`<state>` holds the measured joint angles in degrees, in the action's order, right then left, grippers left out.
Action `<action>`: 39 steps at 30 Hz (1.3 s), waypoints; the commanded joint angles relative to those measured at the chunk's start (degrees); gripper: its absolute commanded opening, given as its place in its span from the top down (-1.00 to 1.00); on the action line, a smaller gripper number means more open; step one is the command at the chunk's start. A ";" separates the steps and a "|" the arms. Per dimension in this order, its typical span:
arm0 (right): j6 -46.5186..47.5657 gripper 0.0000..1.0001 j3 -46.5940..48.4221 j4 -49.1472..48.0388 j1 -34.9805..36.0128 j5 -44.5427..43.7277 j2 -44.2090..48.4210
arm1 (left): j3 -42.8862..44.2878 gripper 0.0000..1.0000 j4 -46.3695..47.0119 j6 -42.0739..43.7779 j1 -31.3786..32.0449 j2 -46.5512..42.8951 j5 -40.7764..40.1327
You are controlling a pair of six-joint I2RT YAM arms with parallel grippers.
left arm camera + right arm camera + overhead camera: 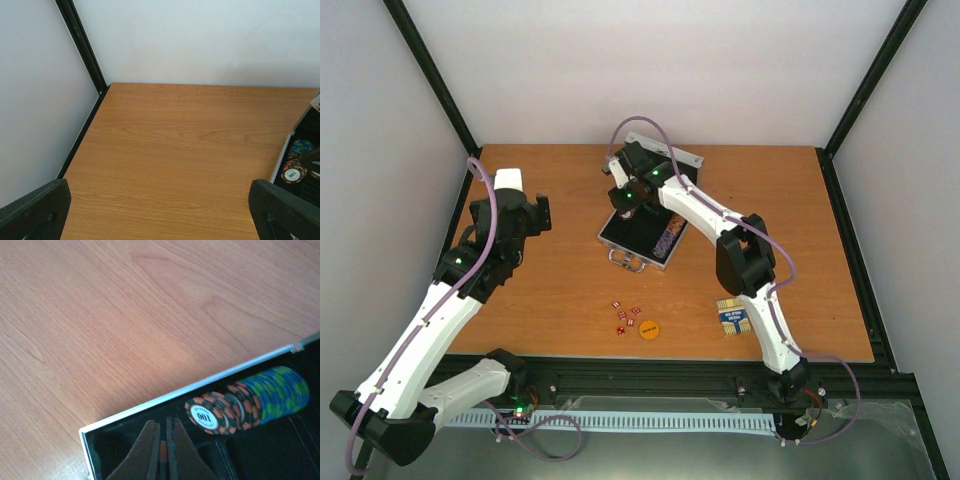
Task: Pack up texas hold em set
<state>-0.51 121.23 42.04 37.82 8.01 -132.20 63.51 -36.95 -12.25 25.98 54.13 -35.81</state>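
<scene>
The small silver case (623, 240) lies open mid-table, its lid (672, 153) raised at the back. A row of striped poker chips (245, 402) stands on edge in the black lining, also seen at the right of the left wrist view as chips (294, 171). My right gripper (161, 426) is above the case's left end (625, 196), shut on a thin orange-and-black chip held edge-on. Several red dice (625, 315), the orange disc (649, 328) and the blue-yellow card deck (733, 316) lie on the table in front. My left gripper (536, 215) hovers left of the case, open and empty.
The wooden table (165, 150) is walled by white panels with black frame posts (82, 47) at the corners. The case's silver rim (190, 387) runs diagonally just ahead of my right fingers (147, 445). My left fingers (35, 210) stand wide apart over bare wood.
</scene>
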 commanded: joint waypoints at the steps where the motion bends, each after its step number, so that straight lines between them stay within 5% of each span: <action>1: 3.68 0.95 2.59 -1.24 0.85 0.24 -4.34 | 0.44 -0.99 0.78 -0.41 -0.31 0.11 -0.45; 39: 10.53 0.86 -3.19 -9.70 0.85 -1.10 -9.15 | -0.66 -0.99 0.89 -0.47 -0.31 1.18 -0.24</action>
<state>9.23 117.84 34.28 38.61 8.27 -139.87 62.65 -36.91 -12.23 25.98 55.29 -35.81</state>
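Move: The right hand holds one thin chip edge-up over the open case. Its place, in front of the near end of the left chip row (face marked 100), lies about 9 cm below and 1 cm to the left; the row's near end chip is 3 cm ahead, 1 cm right. The purple chip row is some 12 cm right and 2 cm back, the case handle about 9 cm back and 1 cm right. From the left hand that place lies roughly 14 cm ahead, 21 cm right. Still pinching the single chip between its nearly shut fingertips, the right hand sinks about 8 cm into the left side of the case, down beside the near end of the 100-chip row. It drops quickly for the first 6 cm, hovers, then eases down the last 2, drifting about 1 cm left early on and turning some 10 degrees counter-clockwise. The squeeze slackens at the very end, but the fingers have not yet opened. ##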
